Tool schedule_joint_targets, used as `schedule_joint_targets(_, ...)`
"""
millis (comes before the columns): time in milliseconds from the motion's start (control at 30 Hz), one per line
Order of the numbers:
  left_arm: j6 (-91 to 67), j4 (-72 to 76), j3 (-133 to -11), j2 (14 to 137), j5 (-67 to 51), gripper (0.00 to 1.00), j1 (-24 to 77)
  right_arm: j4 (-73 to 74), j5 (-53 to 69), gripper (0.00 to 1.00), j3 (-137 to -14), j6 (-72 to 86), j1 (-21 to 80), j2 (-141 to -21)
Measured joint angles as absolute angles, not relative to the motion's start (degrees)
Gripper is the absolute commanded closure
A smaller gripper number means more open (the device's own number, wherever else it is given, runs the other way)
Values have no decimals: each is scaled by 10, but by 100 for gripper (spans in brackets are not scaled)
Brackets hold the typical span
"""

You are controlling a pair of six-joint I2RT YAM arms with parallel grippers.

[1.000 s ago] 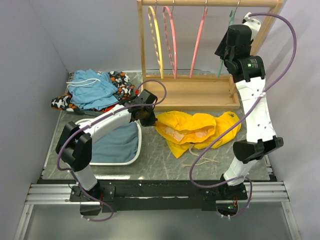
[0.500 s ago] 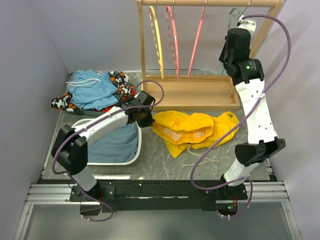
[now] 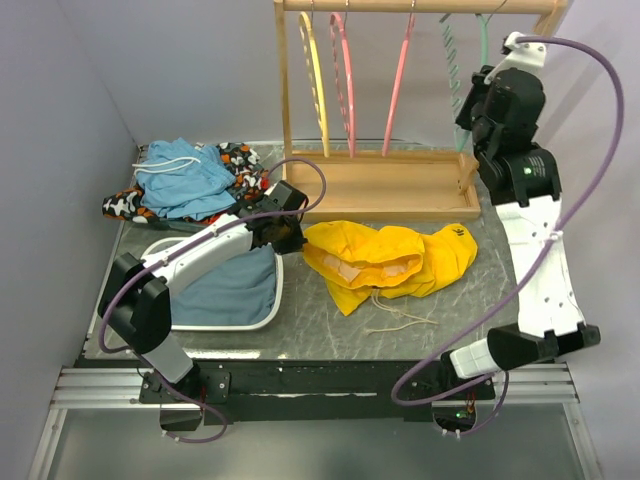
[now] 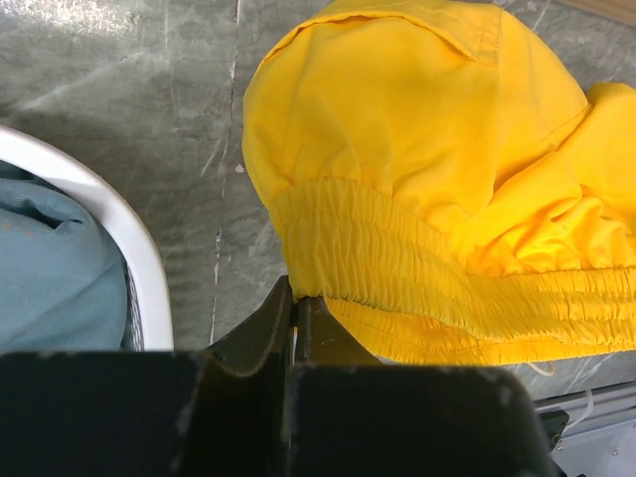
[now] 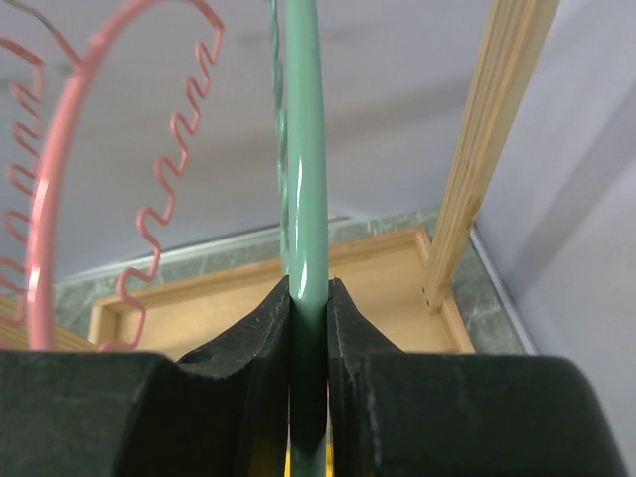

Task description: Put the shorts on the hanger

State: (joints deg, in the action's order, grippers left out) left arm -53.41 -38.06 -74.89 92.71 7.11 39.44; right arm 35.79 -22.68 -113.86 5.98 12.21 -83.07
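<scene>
The yellow shorts (image 3: 390,255) lie crumpled on the table's middle, with the white drawstring trailing toward the near edge. My left gripper (image 3: 288,236) is at their left end. In the left wrist view it (image 4: 295,298) is shut on the gathered waistband of the shorts (image 4: 427,149). The teal-green hanger (image 3: 484,40) hangs at the right end of the rack's rail. My right gripper (image 3: 480,95) is raised beside it. In the right wrist view the gripper (image 5: 309,298) is shut on the smooth arm of the hanger (image 5: 303,149).
A wooden rack (image 3: 400,185) stands at the back with a yellow hanger (image 3: 312,80) and two pink hangers (image 3: 345,70). Its right post (image 5: 487,149) is close to my right gripper. A white basket (image 3: 230,325) sits left of the shorts. A clothes pile (image 3: 180,175) lies at back left.
My right gripper has closed on the hanger and shifted right along with it. The left gripper has drawn the shorts' waistband slightly to the left.
</scene>
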Motion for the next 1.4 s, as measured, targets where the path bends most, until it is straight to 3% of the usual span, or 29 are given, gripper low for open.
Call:
schedule_joint_targets(433, -533, -387, -749, 927, 78, 99, 394, 354, -215, 100, -1027, 92, 142, -712)
schedule_joint_targets(933, -535, -403, -766, 973, 82, 99, 385, 574, -222, 100, -811, 250, 335, -457)
schedule_joint_targets(1167, -537, -416, -794, 999, 82, 99, 370, 665, -182, 100, -777, 308, 427, -447)
schedule_joint_targets(1400, -537, -425, -832, 1030, 79, 99, 359, 703, -128, 100, -799, 314, 445, -448)
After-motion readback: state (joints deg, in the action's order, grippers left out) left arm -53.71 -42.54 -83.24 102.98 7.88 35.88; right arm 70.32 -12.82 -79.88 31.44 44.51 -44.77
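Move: The yellow shorts' middle lies about 12 cm nearer the base than the right hand, 14 cm to its left and some 43 cm below; that hand already grips the green hanger up at the rack. The pink hanger is about 12 cm left, 5 cm farther out and slightly higher; the rack's wooden base is 7 cm ahead, 14 cm left and 44 cm down. From the left hand, still pinching the waistband's left corner, the shorts' middle is 18 cm right, 3 cm back and 8 cm down. The green hanger comes off the rack rod and is carried towards the shorts in the right hand's unchanged grip: up a couple of centimetres while drawing back, then back, down and left, ending some 26 cm back, 17 cm lower and 9 cm left. The wrist tips down and turns counter-clockwise, each about 30 degrees. The left hand keeps its pinch, easing about 3 cm forward and down. ##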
